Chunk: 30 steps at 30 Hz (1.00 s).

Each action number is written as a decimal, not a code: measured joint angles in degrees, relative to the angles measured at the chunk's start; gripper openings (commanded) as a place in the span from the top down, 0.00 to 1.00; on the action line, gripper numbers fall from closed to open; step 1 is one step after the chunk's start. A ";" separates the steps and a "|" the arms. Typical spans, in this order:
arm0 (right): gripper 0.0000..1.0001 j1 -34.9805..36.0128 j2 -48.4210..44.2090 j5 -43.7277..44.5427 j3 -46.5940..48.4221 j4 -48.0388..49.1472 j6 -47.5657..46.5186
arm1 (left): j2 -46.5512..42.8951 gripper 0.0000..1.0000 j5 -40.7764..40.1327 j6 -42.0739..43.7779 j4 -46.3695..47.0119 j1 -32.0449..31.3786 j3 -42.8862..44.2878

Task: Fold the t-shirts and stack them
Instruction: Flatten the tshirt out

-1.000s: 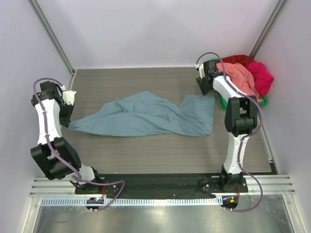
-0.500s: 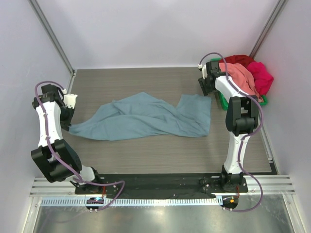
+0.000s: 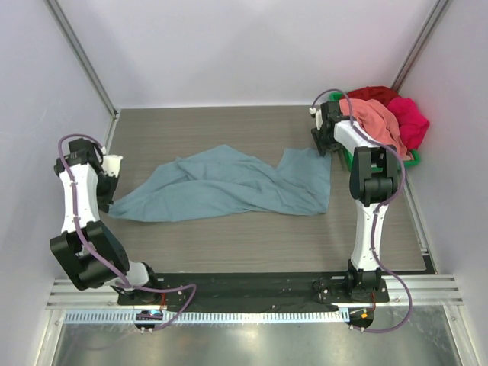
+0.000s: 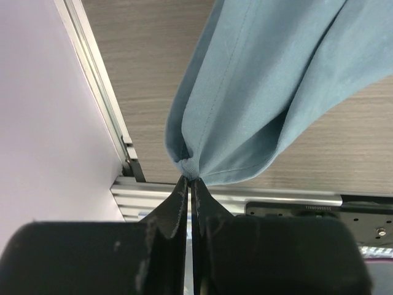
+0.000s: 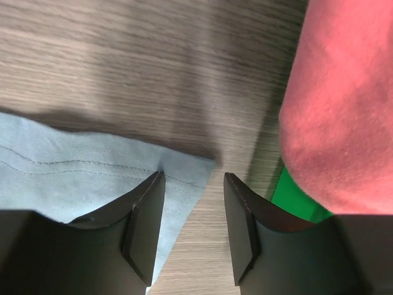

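Note:
A dusty blue-grey t-shirt (image 3: 229, 183) lies crumpled and stretched across the table. My left gripper (image 4: 190, 179) is shut on its left corner (image 4: 191, 165), close to the table's left edge (image 3: 107, 200). My right gripper (image 5: 193, 184) is open just above the shirt's far right corner (image 5: 184, 169), with the hem lying between its jaws (image 3: 324, 146). Salmon-pink (image 3: 377, 122), magenta (image 3: 410, 118) and red (image 3: 374, 94) t-shirts are heaped in the green bin (image 3: 349, 158) at the far right. The salmon-pink one (image 5: 344, 104) hangs over the bin's rim next to my right gripper.
The green bin (image 5: 295, 190) stands right beside my right gripper. A metal rail (image 4: 98, 92) runs along the table's left edge and white walls enclose the workspace. Bare wood-grain table (image 3: 252, 236) lies in front of the shirt.
My left gripper has pulled the shirt's left corner toward the near left. The right gripper has shifted toward the shirt's far right corner and its jaws have narrowed a little.

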 measured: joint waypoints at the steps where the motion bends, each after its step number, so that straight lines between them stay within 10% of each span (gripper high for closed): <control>1: 0.52 -0.11 0.22 -0.13 0.33 -0.15 0.04 | -0.50 1.00 -0.22 0.02 -0.02 0.02 -0.52; 20: 0.66 -1.66 3.98 -5.44 6.10 -1.51 3.19 | -3.06 0.91 -2.78 -0.22 -0.20 0.09 -2.29; 30: 0.99 -2.51 7.30 -10.14 11.56 -2.58 4.39 | -4.98 0.24 -4.74 -0.39 -1.33 0.13 -1.77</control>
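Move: The left hand still holds the shirt's left corner about 11 cm above the table spot it will drop on, which is nearly straight below; the shirt's middle lies some 18 cm ahead and 47 cm to its right. The shirt's far right corner is about 2 cm ahead of the right hand and 1 cm below, with the pink cloth some 17 cm right and 9 cm ahead, and the shirt's near right corner about 23 cm back. Keep the right fingertips down on the hem and slide them forward about 3.5 cm, drifting slightly left and rolling the hand some 10 degrees, left side rising, while closing the half-open fingers to pinch the hem just left of its corner. Ease the left gripper back about 2 cm, then open wide to let go of its corner, rising slightly. ##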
